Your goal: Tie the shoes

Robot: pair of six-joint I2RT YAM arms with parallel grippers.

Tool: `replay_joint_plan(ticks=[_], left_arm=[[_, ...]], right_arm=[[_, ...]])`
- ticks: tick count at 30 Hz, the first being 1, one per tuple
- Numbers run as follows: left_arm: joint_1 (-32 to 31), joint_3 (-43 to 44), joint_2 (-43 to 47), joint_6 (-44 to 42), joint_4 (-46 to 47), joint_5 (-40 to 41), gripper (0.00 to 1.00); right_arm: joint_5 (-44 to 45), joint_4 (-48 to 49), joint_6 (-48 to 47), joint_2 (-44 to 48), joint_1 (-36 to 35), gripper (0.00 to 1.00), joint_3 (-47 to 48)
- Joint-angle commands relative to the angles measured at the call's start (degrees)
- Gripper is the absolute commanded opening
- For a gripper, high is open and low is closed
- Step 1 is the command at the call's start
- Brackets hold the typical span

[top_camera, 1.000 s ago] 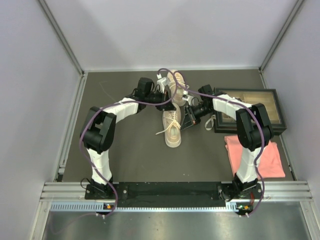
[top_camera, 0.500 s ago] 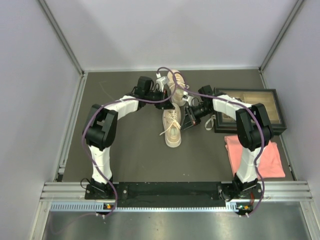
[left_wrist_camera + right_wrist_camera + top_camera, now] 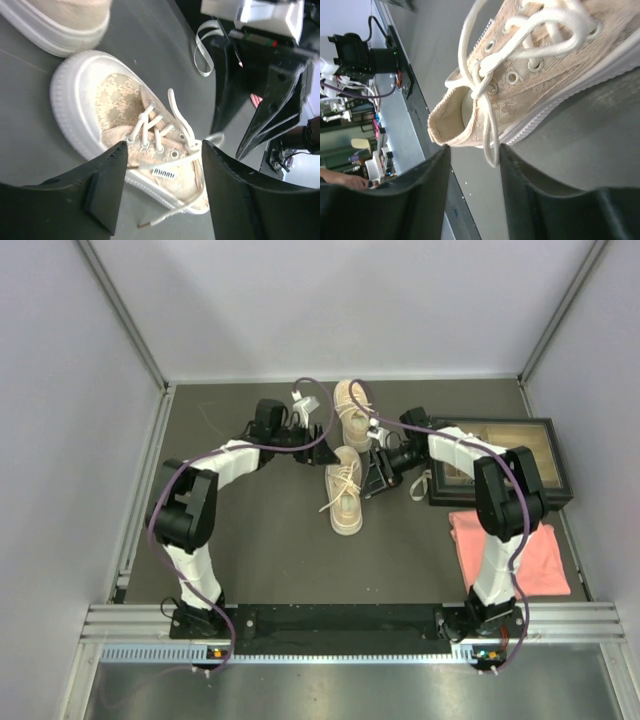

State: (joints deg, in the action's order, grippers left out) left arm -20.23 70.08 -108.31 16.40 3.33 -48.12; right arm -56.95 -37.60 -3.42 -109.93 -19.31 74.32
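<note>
Two beige shoes lie mid-table: the near shoe (image 3: 345,495) with loosely knotted white laces, and the far shoe (image 3: 352,408) behind it. My left gripper (image 3: 312,432) hovers just left of the near shoe's toe and stands open. In the left wrist view its fingers (image 3: 107,185) frame the near shoe (image 3: 125,110), and a loose lace end (image 3: 160,217) lies on the mat between them, untouched. My right gripper (image 3: 376,474) sits at the shoe's right side, open. In the right wrist view a lace loop (image 3: 490,140) hangs off the shoe (image 3: 540,70) between the jaws (image 3: 472,167), not pinched.
A black picture frame (image 3: 505,455) lies at the right, with a pink cloth (image 3: 510,552) in front of it. A loose white strap (image 3: 420,485) rests beside the frame. Grey walls and metal rails bound the dark mat (image 3: 250,540).
Both grippers were shut on laces and have opened, letting them go. The left gripper has drawn back to the left, away from the shoes. The right arm has barely moved.
</note>
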Motion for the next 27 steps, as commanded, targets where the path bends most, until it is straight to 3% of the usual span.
replay_joint_plan(ticks=[1, 3, 4, 8, 10, 15, 17, 20, 27], left_arm=[[3.7, -0.47, 8.2, -5.05, -4.7, 1.36, 0.73], [5.63, 0.84, 10.48, -9.96, -9.63, 3.02, 0.77], [6.25, 1.45, 11.01, -11.12, -13.58, 3.12, 0.98], [9.94, 7.76, 12.34, -13.5, -25.43, 5.22, 0.98], [12.57, 10.76, 11.99, -13.94, -31.16, 6.19, 0.98], [15.13, 21.58, 10.49, -18.51, -49.73, 18.03, 0.98], [15.13, 20.71, 11.62, -18.69, -51.84, 24.7, 0.98], [15.13, 16.59, 14.17, -20.1, -55.36, 28.24, 0.98], [14.96, -2.57, 28.05, -19.48, -47.02, 34.4, 0.98]], right_arm=[[-2.73, -3.42, -2.11, 2.79, 2.96, 0.57, 6.0], [-2.47, -5.62, -3.51, 3.66, 4.98, 0.65, 7.41], [-2.38, -7.81, -5.0, 4.63, 5.77, 0.76, 8.63], [-0.27, -13.17, -9.05, 7.61, 9.11, 0.91, 11.36], [1.83, -14.94, -11.24, 9.11, 11.04, 0.92, 11.81], [7.19, -17.32, -13.54, 15.88, 14.82, 0.96, 8.57], [9.21, -17.94, -14.33, 18.25, 15.09, 0.99, 6.81], [14.21, -16.19, -14.51, 24.57, 15.27, 0.99, 1.19], [21.61, -14.34, -15.21, 36.35, 15.0, 0.99, -10.24]])
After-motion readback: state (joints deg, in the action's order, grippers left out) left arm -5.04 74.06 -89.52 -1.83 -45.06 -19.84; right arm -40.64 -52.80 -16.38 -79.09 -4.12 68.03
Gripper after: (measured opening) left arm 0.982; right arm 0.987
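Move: The near shoe's bow knot sits about 4 cm to the right of the left hand, 6 cm back and some 4 cm below. From the right hand it is roughly 4 cm left, 2 cm forward and 1 cm lower, with the loop's end at the fingertips. The far shoe's middle is about 18 cm ahead of the right hand, 3 cm left; the white strap loop on the table lies some 13 cm to its right, 1 cm ahead. The bow is left alone as both hands, already loosened, spread their fingers wide and back off to opposite sides. The left goes about 20 cm left, rising and then sinking, its fingertips tipping down and swinging towards forward; the right comes free of the loop, heading some 13 cm right and up, first forward, then back, its fingertips dipping. ##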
